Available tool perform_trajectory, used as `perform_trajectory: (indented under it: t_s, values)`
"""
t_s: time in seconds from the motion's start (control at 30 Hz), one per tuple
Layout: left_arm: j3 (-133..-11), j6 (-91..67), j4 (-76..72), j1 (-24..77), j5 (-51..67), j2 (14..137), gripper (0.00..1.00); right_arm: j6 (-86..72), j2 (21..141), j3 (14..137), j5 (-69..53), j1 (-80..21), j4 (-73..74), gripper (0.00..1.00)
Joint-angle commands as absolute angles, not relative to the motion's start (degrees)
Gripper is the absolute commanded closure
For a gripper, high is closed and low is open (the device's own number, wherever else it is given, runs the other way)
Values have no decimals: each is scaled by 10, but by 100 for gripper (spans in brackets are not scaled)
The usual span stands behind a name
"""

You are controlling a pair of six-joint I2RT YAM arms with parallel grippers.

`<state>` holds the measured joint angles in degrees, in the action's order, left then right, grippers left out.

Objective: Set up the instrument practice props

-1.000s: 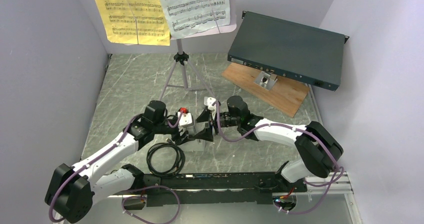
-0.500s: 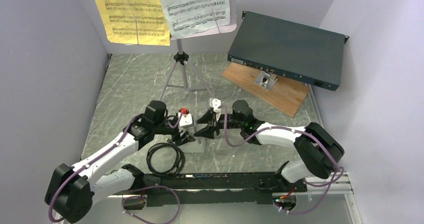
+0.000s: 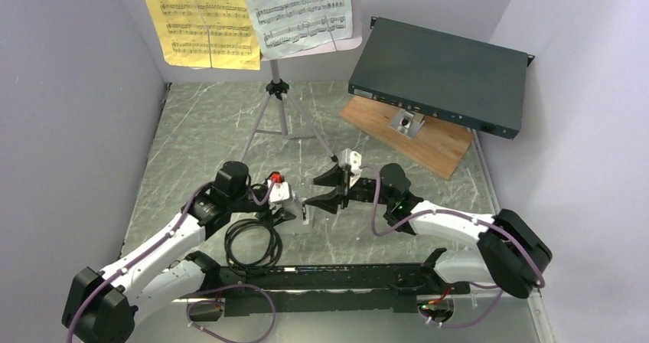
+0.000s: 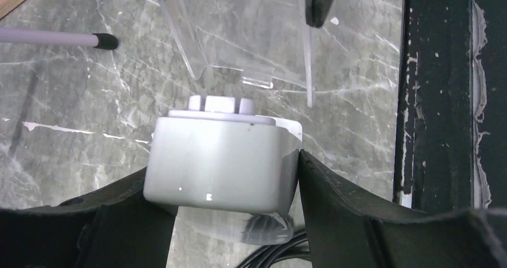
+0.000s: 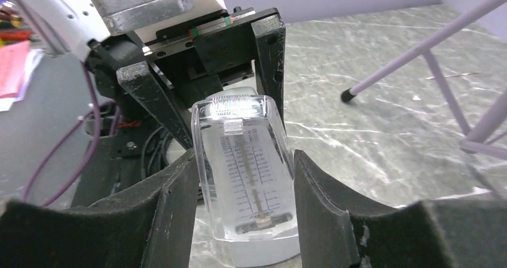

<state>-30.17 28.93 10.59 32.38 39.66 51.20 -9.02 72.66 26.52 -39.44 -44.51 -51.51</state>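
The small white metronome (image 3: 306,217) stands on the marble table, and my left gripper (image 3: 295,209) is shut on its grey body (image 4: 221,160). Its clear front cover (image 5: 239,136) sits between the fingers of my right gripper (image 3: 312,192), which is shut on it. In the left wrist view the cover (image 4: 239,40) hangs a little apart from the body. The scale and pendulum show through it. The music stand (image 3: 277,90) is upright at the back on its tripod. A yellow sheet (image 3: 203,17) and a white sheet (image 3: 302,10) rest on it.
A dark-green flat box (image 3: 440,75) leans on a wooden board (image 3: 428,148) at the back right. A coiled black cable (image 3: 252,243) lies just in front of the metronome by the left arm. Tripod legs (image 5: 418,52) spread close to the right gripper. A black rail (image 3: 337,282) runs along the near edge.
My right gripper closed on the clear cover and lifted it off the metronome. The left arm shifted slightly nearer, still gripping the metronome body.
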Motion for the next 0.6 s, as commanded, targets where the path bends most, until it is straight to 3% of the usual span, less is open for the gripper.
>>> perform_trajectory:
  t_s: [0.0, 0.1, 0.17, 0.37, 0.47, 0.57]
  values:
    - [-295, 316, 99, 318, 369, 498, 100, 59, 684, 293, -302, -475, -349, 100]
    - [-284, 305, 78, 318, 356, 488, 100, 31, 663, 270, -307, -462, -376, 100]
    - [-276, 296, 63, 318, 341, 480, 100, 4, 638, 276, -224, -462, -359, 100]
    - [-268, 283, 37, 319, 335, 460, 100, -98, 607, 331, 222, -462, -106, 100]
    - [-267, 283, 30, 318, 337, 458, 100, -188, 653, 382, 343, -462, 75, 100]
    - [-265, 279, 17, 319, 333, 455, 100, -267, 686, 401, 380, -462, 191, 100]
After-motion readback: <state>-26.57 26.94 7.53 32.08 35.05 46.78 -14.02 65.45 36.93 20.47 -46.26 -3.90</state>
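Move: The right hand already holds the clear cover just off the metronome. The bare table spot to carry it towards lies about 14 cm ahead, 15 cm right and 19 cm below this hand. The metronome is roughly 7 cm left of it and 11 cm below, level fore and aft; the stand foot is some 19 cm ahead and 5 cm right, on the table. The left gripper holds the metronome, whose middle is about 4 cm below it and 2 cm right. Carry the clear cover away from the metronome with the right gripper, some 11 cm to the right and as far forward, sinking about 6 cm, mostly late in the swing. Keep the pinch on the cover while turning the hand clockwise about 60 degrees and dipping the fingers. Let the left gripper keep its hold on the metronome, easing it about 1 cm left. ##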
